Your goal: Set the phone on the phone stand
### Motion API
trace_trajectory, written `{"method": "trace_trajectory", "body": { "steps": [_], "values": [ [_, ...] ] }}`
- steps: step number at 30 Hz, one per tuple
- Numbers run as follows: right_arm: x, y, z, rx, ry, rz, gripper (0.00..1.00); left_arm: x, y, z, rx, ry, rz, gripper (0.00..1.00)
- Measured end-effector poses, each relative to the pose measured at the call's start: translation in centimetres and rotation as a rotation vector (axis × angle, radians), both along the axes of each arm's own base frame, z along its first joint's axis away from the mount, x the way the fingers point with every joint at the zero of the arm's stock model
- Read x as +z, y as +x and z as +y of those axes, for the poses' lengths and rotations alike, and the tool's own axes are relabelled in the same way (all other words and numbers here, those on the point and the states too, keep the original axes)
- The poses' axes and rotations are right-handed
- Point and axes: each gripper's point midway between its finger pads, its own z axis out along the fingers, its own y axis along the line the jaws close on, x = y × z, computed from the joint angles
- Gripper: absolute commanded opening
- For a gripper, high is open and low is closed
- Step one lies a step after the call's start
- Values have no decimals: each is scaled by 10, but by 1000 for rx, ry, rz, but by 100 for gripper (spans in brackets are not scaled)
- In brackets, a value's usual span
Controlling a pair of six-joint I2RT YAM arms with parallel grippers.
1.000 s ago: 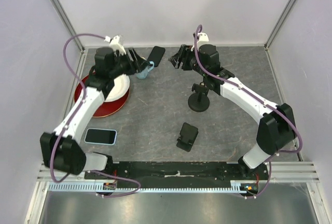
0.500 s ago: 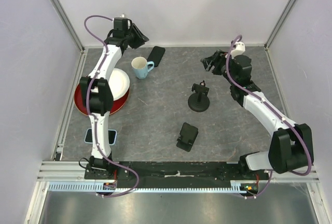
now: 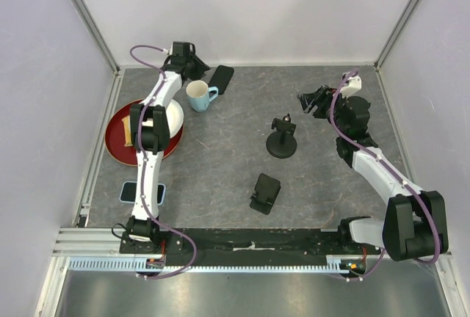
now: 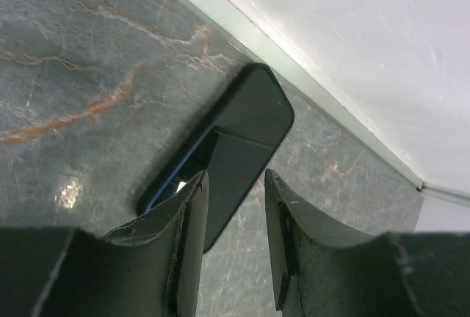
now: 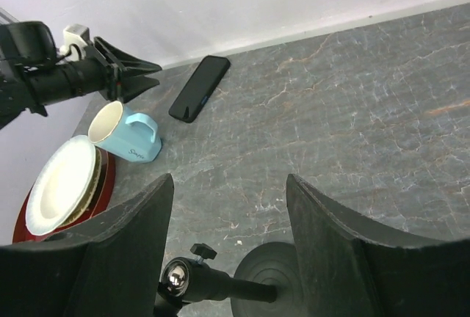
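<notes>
A black phone (image 3: 220, 78) lies flat near the back wall, seen also in the left wrist view (image 4: 228, 133) and the right wrist view (image 5: 200, 88). My left gripper (image 3: 197, 65) hovers just left of it, fingers (image 4: 187, 236) a narrow gap apart with nothing between them. A black phone stand on a round base (image 3: 281, 141) is mid-table; a low folding stand (image 3: 264, 194) sits nearer me. My right gripper (image 3: 314, 101) is open and empty, up right of the round-base stand (image 5: 268, 280).
A light-blue mug (image 3: 198, 97) stands beside the phone. A white plate on a red plate (image 3: 117, 137) lies at the left. A second phone in a pale blue case (image 3: 131, 192) lies near the left front, partly behind my left arm.
My left arm swung from over the mug to the back edge and came down beside the black phone, its jaws narrowing. My right arm drew back to the right.
</notes>
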Motion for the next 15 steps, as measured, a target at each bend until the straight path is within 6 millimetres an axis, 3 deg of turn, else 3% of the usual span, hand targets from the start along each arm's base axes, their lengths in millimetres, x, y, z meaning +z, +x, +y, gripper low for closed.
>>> {"method": "trace_trajectory", "body": {
  "steps": [15],
  "values": [
    [10, 1, -3, -1, 6, -64, 70, -52, 24, 2, 113, -125, 31, 44]
  ]
}}
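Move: Just ahead of the left hand lies the black phone, about 4 cm forward, 5 cm to its right and some 9 cm below. The mug stands about 6 cm back and 2 cm to the left of that hand, its middle some 6 cm lower; the white plate is roughly 12 cm back and 11 cm left. From the right hand the phone lies about 29 cm ahead, 22 cm left and 22 cm below. Sinking towards the black phone beyond the mug, the left hand drops about 5 cm and eases some 2 cm forward, slowing as it goes. It rolls its left side down and turns slightly counter-clockwise, each by 5 to 10 degrees, with the fingers staying a little under half open; no touch on the phone can be seen yet. ##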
